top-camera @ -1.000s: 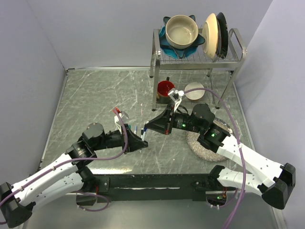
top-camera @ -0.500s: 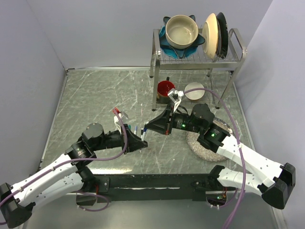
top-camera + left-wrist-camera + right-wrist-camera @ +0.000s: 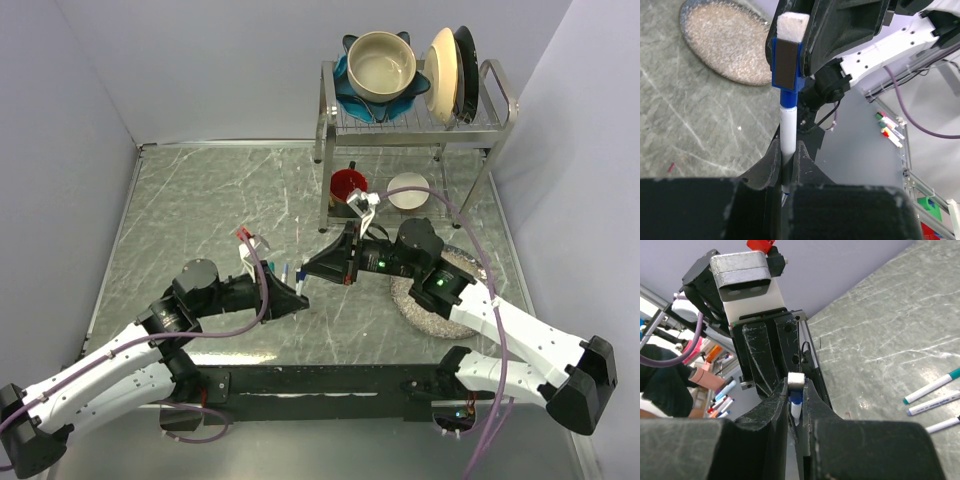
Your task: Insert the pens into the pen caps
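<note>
My left gripper (image 3: 788,156) is shut on a white pen (image 3: 788,127), which stands up out of its jaws. The pen's blue upper end meets the mouth of a blue pen cap (image 3: 786,65) topped with a white felt block. My right gripper (image 3: 796,390) is shut on that cap (image 3: 796,396), with the felt block at its fingertips. From above, the left gripper (image 3: 296,296) and right gripper (image 3: 310,268) meet tip to tip at the table's middle. Three more pens (image 3: 934,402) lie on the table in the right wrist view.
A metal dish rack (image 3: 490,125) stands at the back right with a bowl (image 3: 381,62) and plates (image 3: 445,60) on top. Under it sit a red cup (image 3: 348,185) and a white bowl (image 3: 407,190). A speckled round mat (image 3: 432,305) lies beneath the right arm.
The right arm has edged slightly left, toward the left gripper. Both grippers stay shut and tip to tip. The left arm has not moved.
</note>
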Controlling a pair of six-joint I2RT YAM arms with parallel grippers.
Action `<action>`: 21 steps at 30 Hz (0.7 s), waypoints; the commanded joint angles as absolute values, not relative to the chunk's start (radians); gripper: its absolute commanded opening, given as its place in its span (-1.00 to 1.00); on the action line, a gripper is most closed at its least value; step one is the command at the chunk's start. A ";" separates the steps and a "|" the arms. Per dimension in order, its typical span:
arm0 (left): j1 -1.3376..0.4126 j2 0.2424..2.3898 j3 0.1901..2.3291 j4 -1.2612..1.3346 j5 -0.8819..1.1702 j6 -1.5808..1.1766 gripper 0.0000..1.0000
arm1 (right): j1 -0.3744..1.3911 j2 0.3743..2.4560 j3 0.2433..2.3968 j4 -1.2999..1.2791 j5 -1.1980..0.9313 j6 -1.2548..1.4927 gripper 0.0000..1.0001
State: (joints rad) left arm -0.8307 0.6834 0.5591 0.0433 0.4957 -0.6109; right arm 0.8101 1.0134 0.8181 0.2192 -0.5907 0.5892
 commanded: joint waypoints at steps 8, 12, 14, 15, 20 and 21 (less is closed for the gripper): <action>-0.830 0.755 0.620 0.130 0.258 -0.551 -0.98 | 0.868 1.043 0.649 0.215 -0.649 0.598 -1.00; -0.828 0.787 0.643 0.144 0.206 -0.546 -0.98 | 0.890 1.045 0.600 0.215 -0.594 0.603 -1.00; -0.824 0.811 0.656 0.163 0.199 -0.546 -0.98 | 0.902 1.040 0.580 0.232 -0.575 0.611 -1.00; -0.821 0.824 0.664 0.169 0.202 -0.551 -0.98 | 0.910 1.040 0.569 0.233 -0.565 0.611 -1.00; -0.796 0.885 0.718 0.181 0.232 -0.555 -0.98 | 0.968 1.052 0.529 0.298 -0.529 0.643 -1.00; -0.795 0.890 0.725 0.175 0.224 -0.552 -0.98 | 0.977 1.057 0.523 0.301 -0.520 0.644 -1.00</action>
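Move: The left fingers hold the white pen upright, and the blue cap in the right fingers is already over its top, roughly 4 cm ahead of the left hand and 5 cm above it. From the right hand, the pen's barrel lies about 2 cm back and 3 below. On the table, some 18 cm ahead of the left hand and 25 cm below, the black pen lies about 3 cm to its left, the blue pen about 8 and the teal pen about 12. The pen's top stays in the blue cap, the left fingers still pinching the barrel and the right fingers the cap, while both hands sink together some 8 cm towards the table and ease about 3 cm forward, closing on each other by barely half a centimetre. The left hand tips its fingers down about 15 degrees; the right swings its fingers clockwise, towards forward, by roughly 10. ##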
